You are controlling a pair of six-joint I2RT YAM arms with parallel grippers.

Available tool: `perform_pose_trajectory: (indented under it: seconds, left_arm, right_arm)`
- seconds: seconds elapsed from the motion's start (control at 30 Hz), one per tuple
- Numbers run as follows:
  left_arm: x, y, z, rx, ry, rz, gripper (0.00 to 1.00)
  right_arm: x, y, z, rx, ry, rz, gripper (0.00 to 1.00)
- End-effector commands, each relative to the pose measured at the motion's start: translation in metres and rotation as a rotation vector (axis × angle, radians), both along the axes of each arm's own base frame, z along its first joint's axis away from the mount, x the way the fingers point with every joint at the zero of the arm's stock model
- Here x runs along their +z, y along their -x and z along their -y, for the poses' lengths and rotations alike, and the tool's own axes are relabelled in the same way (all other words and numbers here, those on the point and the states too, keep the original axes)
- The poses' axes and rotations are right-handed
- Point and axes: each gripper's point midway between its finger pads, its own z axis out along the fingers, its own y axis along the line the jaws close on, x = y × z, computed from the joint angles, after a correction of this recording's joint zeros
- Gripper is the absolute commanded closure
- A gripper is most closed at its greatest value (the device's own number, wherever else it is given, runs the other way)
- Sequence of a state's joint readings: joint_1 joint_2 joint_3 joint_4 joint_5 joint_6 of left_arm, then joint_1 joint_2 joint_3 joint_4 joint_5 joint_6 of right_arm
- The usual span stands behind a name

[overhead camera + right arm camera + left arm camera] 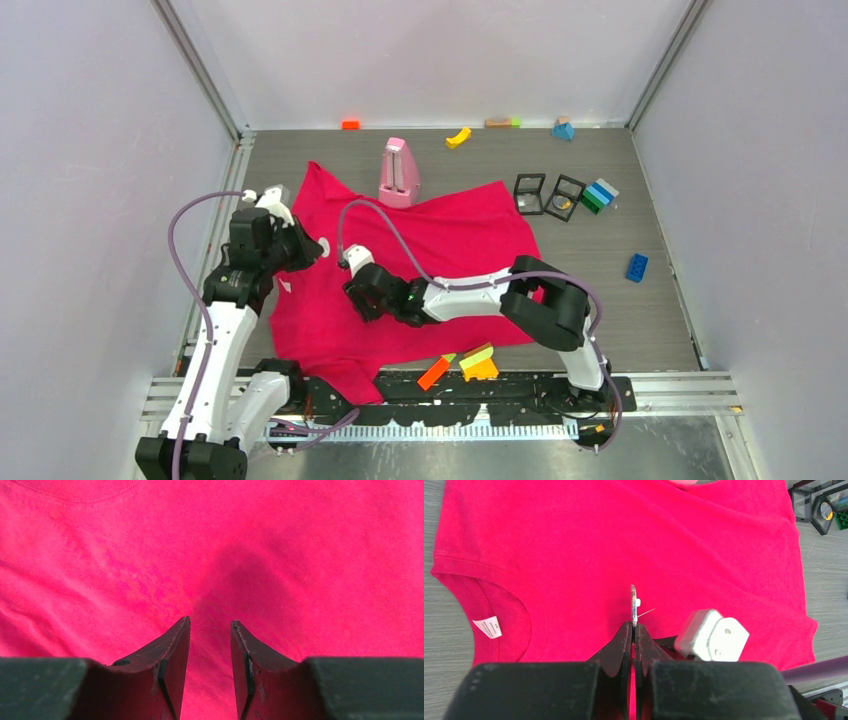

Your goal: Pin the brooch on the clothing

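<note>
The clothing (450, 240), a crimson-pink T-shirt, lies spread flat on the table. Its collar and white label (487, 627) show in the left wrist view. My left gripper (312, 245) hovers over the shirt's left part near the collar, shut on the brooch (633, 605). The brooch is a thin round disc seen edge-on, with its fine pin sticking out to the right. My right gripper (358, 295) reaches across the middle of the shirt. Its fingertips (186, 626) sit low on the cloth (300, 555), jaws apart, with a soft ridge of fabric rising between and ahead of them.
A pink wedge-shaped object (400, 172) stands on the shirt's far edge. Two black square frames (545, 195) and stacked green and blue blocks (598, 195) lie to the right, with a blue brick (636, 266) nearer. Orange (435, 372) and yellow (480, 362) blocks sit at the front rail.
</note>
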State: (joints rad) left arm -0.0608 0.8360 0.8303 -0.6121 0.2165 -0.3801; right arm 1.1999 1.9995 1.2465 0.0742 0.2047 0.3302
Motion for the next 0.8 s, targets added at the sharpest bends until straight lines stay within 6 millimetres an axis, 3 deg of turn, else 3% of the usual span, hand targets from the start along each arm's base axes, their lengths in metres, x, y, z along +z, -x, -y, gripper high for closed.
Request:
perform_pose_trajectory:
  seconds: [0.0,0.2,0.4,0.6,0.77]
  left_arm:
    - [0.017,-0.006,-0.003,0.005,-0.012,0.050,1.00]
    - [0.017,-0.006,-0.003,0.004,-0.009,0.049,1.00]
    - [0.014,-0.006,-0.003,0.002,-0.012,0.041,1.00]
    - [0.004,-0.002,-0.003,0.027,-0.029,-0.007,1.00]
    - [-0.023,0.011,0.010,0.056,-0.023,-0.074,1.00]
  right_arm:
    - [0.006,-0.007,-0.014,0.011,0.015,0.071,0.60]
    - [-0.018,-0.007,-0.004,-0.011,0.113,0.089,0.64]
    - [-0.032,-0.004,0.001,-0.034,0.122,0.056,0.80]
    - [-0.024,0.001,-0.001,-0.063,0.054,0.025,0.98]
    - [-0.010,0.002,-0.006,-0.080,-0.024,0.012,0.99]
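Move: Just under the right hand's open fingertips, some 2 cm straight below, lies the patch of red clothing they will shut on. The brooch, in the left hand, is about 8 cm ahead, 3 cm left and 14 cm above the right hand; the collar label is about 12 cm left and 2 cm ahead of it. From the left hand the patch lies roughly 6 cm back, 4 cm right and 17 cm below. Sinking about 2 cm onto the clothing, the right hand then stays nearly in place while its half-open fingers close fully, pinching a fold of fabric between their tips. The left hand, still gripping the brooch above, waits until the very end, then starts down and slightly right, just over 1 cm, towards the pinched spot. ##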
